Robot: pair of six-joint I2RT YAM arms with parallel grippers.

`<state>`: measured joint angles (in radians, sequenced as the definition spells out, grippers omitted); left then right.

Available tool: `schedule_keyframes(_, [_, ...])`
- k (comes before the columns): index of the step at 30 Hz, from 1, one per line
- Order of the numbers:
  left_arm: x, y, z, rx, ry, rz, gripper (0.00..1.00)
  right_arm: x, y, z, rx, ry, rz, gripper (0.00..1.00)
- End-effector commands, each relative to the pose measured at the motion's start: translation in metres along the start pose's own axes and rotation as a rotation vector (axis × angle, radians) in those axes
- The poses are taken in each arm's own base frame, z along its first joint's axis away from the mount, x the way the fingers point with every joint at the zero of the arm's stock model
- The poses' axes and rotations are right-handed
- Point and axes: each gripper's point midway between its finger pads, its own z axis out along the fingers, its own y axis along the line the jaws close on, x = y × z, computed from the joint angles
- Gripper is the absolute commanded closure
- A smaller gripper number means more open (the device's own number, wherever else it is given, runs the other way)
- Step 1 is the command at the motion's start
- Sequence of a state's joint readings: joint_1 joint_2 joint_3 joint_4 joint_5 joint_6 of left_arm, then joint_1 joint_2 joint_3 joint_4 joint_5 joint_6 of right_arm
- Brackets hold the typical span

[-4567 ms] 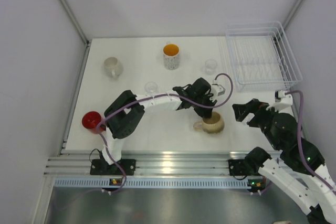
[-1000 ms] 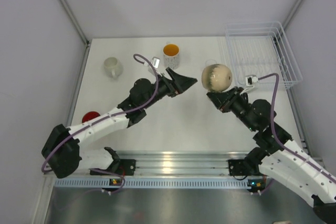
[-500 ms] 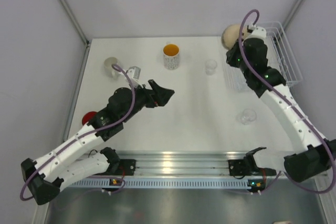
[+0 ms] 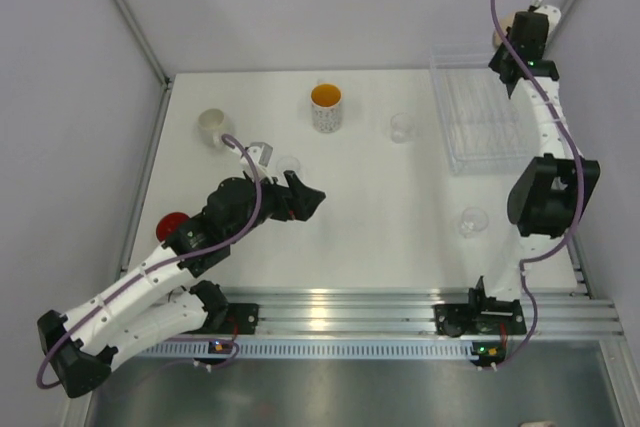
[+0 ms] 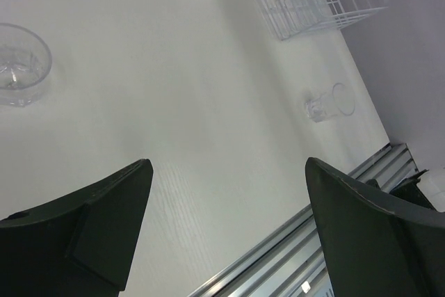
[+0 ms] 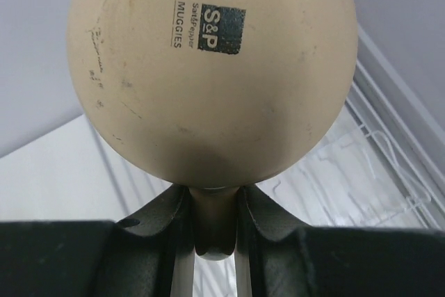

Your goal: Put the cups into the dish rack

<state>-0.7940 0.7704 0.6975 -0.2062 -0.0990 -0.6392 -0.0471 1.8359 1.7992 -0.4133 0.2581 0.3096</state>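
Note:
My right gripper [image 4: 520, 39] is shut on the handle of the beige mug [image 6: 212, 67] and holds it high over the far right of the white wire dish rack [image 4: 490, 117]. The mug's base faces the wrist camera; the rack [image 6: 361, 165] lies below it. My left gripper [image 4: 308, 197] is open and empty above the table's middle [image 5: 229, 172]. On the table stand a speckled mug with orange inside [image 4: 326, 107], a white mug [image 4: 213, 127] and a red cup [image 4: 172, 225]. Clear tumblers sit near the left gripper [image 4: 288, 164], left of the rack [image 4: 402, 127] and at the front right [image 4: 470, 220].
The front-right tumbler [image 5: 327, 102] lies on its side near the metal rail [image 4: 330, 309] at the table's near edge. Grey walls close in the left, the back and the right. The right arm stretches up along the right wall.
My right arm has carried the beige mug farther up and right, to above the rack's far right corner. My left arm has shifted slightly; its jaws stay open.

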Motion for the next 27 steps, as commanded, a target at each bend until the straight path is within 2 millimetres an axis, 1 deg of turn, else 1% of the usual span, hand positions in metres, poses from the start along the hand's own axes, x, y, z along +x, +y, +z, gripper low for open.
schedule_keyframes(1, [0.004,0.002,0.0,0.003,0.004,0.013,0.04,-0.072,-0.012,0.016,-0.018,-0.18,0.05,1.0])
schedule_keyframes(2, [0.005,0.002,0.001,0.001,0.006,0.009,0.04,-0.069,-0.016,0.026,-0.014,-0.17,0.041,1.0])
schedule_keyframes(3, [0.005,0.001,0.001,0.003,0.01,0.003,0.04,-0.067,-0.021,0.043,-0.006,-0.162,0.042,1.0])
schedule_keyframes(5, [0.007,0.0,0.002,0.011,0.018,-0.008,0.04,-0.064,-0.022,0.057,-0.018,-0.153,0.042,1.0])
schedule_keyframes(6, [0.009,0.0,0.003,0.013,0.021,-0.009,0.04,-0.059,-0.026,0.071,-0.013,-0.145,0.04,1.0])
schedule_keyframes(8, [0.01,0.0,0.005,0.013,0.031,-0.01,0.04,-0.054,-0.026,0.083,-0.021,-0.141,0.037,1.0])
schedule_keyframes(9, [0.011,-0.001,0.005,0.013,0.033,-0.01,0.04,-0.052,-0.027,0.093,-0.018,-0.137,0.039,1.0])
schedule_keyframes(11, [0.01,0.0,0.006,0.008,0.033,-0.008,0.04,-0.047,-0.028,0.103,-0.019,-0.127,0.046,1.0])
schedule_keyframes(12, [0.011,0.001,0.006,0.006,0.033,-0.008,0.04,-0.041,-0.029,0.111,-0.017,-0.12,0.047,1.0])
schedule_keyframes(16, [0.009,0.001,0.006,0.001,0.026,-0.019,0.04,-0.03,-0.028,0.129,-0.027,-0.112,0.04,1.0])
schedule_keyframes(20, [0.01,0.0,0.005,0.006,0.03,-0.019,0.04,-0.018,-0.039,0.143,-0.003,-0.096,0.028,1.0])
schedule_keyframes(21, [0.009,0.0,0.005,0.005,0.027,-0.019,0.04,-0.011,-0.042,0.149,0.003,-0.086,0.027,1.0])
schedule_keyframes(22, [0.01,0.0,0.006,0.005,0.031,-0.019,0.04,-0.01,-0.044,0.152,0.006,-0.087,0.024,1.0])
schedule_keyframes(24, [0.01,-0.001,0.006,0.01,0.034,-0.015,0.04,-0.001,-0.047,0.159,0.01,-0.072,0.01,1.0])
schedule_keyframes(26, [0.009,-0.003,0.006,0.017,0.036,-0.013,0.05,0.001,-0.047,0.164,0.01,-0.076,-0.009,1.0])
schedule_keyframes(27, [0.009,-0.004,0.005,0.021,0.035,-0.015,0.05,0.005,-0.05,0.169,0.016,-0.07,-0.015,1.0])
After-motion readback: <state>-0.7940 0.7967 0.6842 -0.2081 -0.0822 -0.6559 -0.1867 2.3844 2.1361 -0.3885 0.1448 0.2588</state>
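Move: The cup hangs by its handle in the right gripper, base uppermost, high over the dish rack, whose middle is about 3 cm ahead, 4 cm right and 22 cm below the hand; its far right part lies some 12 cm ahead, 8 cm right, 23 cm below. On the table the far glass is 24 cm left and 3 cm back, the near glass 32 cm back and 7 cm left. From the left hand the rack's middle is about 36 cm ahead, 53 cm right, 19 cm lower. The right hand, still pinching the cup's handle, sinks some 16 cm towards the far right part of the dish rack while reaching about 9 cm farther out; the roughly 7 cm it goes to the right come almost wholly in the first, quicker part. The wrist tips about 10 degrees further down on the way, then the descent slows as the cup comes close over the rack's wires, with the fingers keeping their hold and no touch on the rack to be made out. ##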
